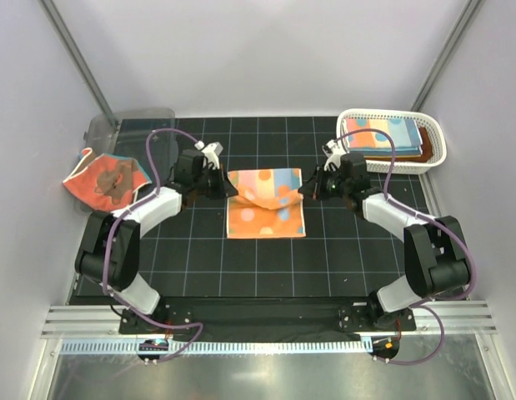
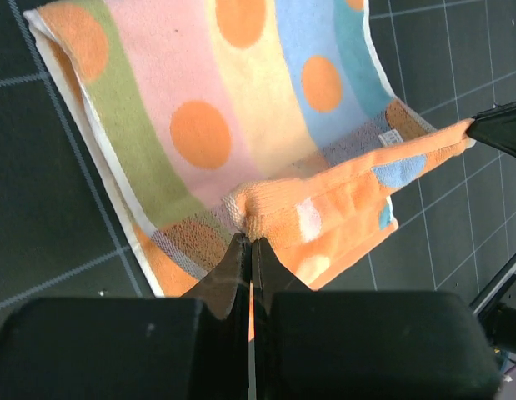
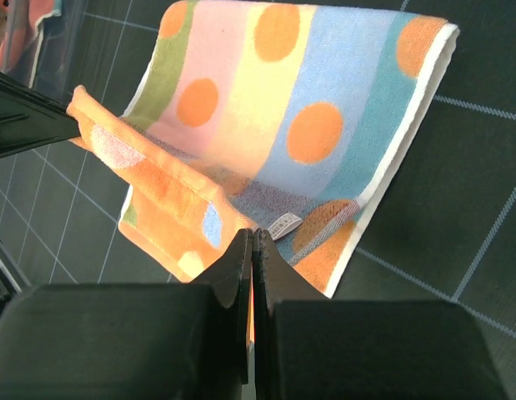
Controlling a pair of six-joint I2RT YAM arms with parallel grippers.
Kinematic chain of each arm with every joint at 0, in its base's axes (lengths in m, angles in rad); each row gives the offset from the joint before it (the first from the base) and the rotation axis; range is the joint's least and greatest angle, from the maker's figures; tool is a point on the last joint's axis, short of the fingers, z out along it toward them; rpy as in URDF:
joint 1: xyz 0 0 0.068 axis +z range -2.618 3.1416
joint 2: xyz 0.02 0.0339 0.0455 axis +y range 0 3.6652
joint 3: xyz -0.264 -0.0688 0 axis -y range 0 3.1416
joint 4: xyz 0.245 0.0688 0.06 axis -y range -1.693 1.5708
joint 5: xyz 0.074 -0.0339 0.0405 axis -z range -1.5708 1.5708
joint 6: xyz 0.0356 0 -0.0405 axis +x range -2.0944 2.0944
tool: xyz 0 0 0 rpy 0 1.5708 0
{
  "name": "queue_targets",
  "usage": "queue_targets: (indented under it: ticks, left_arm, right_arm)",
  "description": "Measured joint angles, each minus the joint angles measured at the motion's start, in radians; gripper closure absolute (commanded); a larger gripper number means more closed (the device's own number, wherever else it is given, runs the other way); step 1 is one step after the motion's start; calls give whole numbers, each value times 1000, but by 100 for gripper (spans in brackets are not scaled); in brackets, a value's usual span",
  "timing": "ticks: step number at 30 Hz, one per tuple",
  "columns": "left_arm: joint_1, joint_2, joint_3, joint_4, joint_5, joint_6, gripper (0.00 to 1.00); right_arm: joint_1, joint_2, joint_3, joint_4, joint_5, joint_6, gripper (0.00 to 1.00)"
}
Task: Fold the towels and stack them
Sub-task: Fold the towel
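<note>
A light-blue and orange polka-dotted towel (image 1: 266, 208) lies mid-table on the black grid mat, and its far edge is lifted and sags over the part that lies flat. My left gripper (image 1: 233, 190) is shut on the left end of that raised edge, with the cloth pinched at the tips (image 2: 249, 240). At the right end my right gripper (image 1: 303, 192) is shut on the same edge (image 3: 253, 233), next to a small white label. The towel (image 2: 241, 108) (image 3: 299, 108) spreads flat beyond each pair of jaws. A coral-red bear towel (image 1: 103, 179) lies at the far left.
A clear plastic bin (image 1: 132, 121) stands at the back left, with the bear towel draped in it and over its left side. At the back right, a white lattice basket (image 1: 437, 137) holds folded towels (image 1: 383, 133). Grey walls enclose the mat on three sides.
</note>
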Motion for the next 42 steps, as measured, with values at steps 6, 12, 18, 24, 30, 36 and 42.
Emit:
queue_targets:
  ticks: [6,12,18,24,30,36,42]
  left_arm:
    - [-23,-93,-39,-30,-30,-5,100]
    - [-34,-160,-92,-40,-82,-7,97]
    - [-79,-149,-161,-44,-134,-23,100]
    - [-88,-123,-81,-98,-204,-14,100]
    - [-43,72,356,-164,-241,28,100]
    - [37,194,594,-163,-224,56,100]
    - [47,180,440,-94,-173,47,100]
  right_arm:
    - [18,-87,-54,1,26,10,99]
    - [25,-121,-132,10,34,31,99]
    - [31,-121,-183,15,40,42,99]
    - [32,-108,-102,-11,80,44,99]
    - [26,67,302,-47,130,-4,99]
    - [-14,222,584,-46,125,-60,99]
    - [-31,225,481,-10,91,-73,99]
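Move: Both grippers already hold the striped towel's raised edge by its corners, roughly 10 cm above the table. The middle of its near edge lies on the table about 13 cm back and 10 cm right of the left gripper, and 13 cm back and 9 cm left of the right one. The far fold's middle is some 12 cm ahead of both, equally far inward. The white basket stands about 22 cm ahead and 33 cm right of the right gripper. Keep both grippers pinched on the towel's corners and draw the raised edge back about 5 cm towards the near edge, lifting slightly before dipping low. Then swing both arms together forward and up, roughly 18 cm out, away from the near edge, tipping the fingertips up; finish by easing back a little and starting down, with the edge still stretched between the grippers. ##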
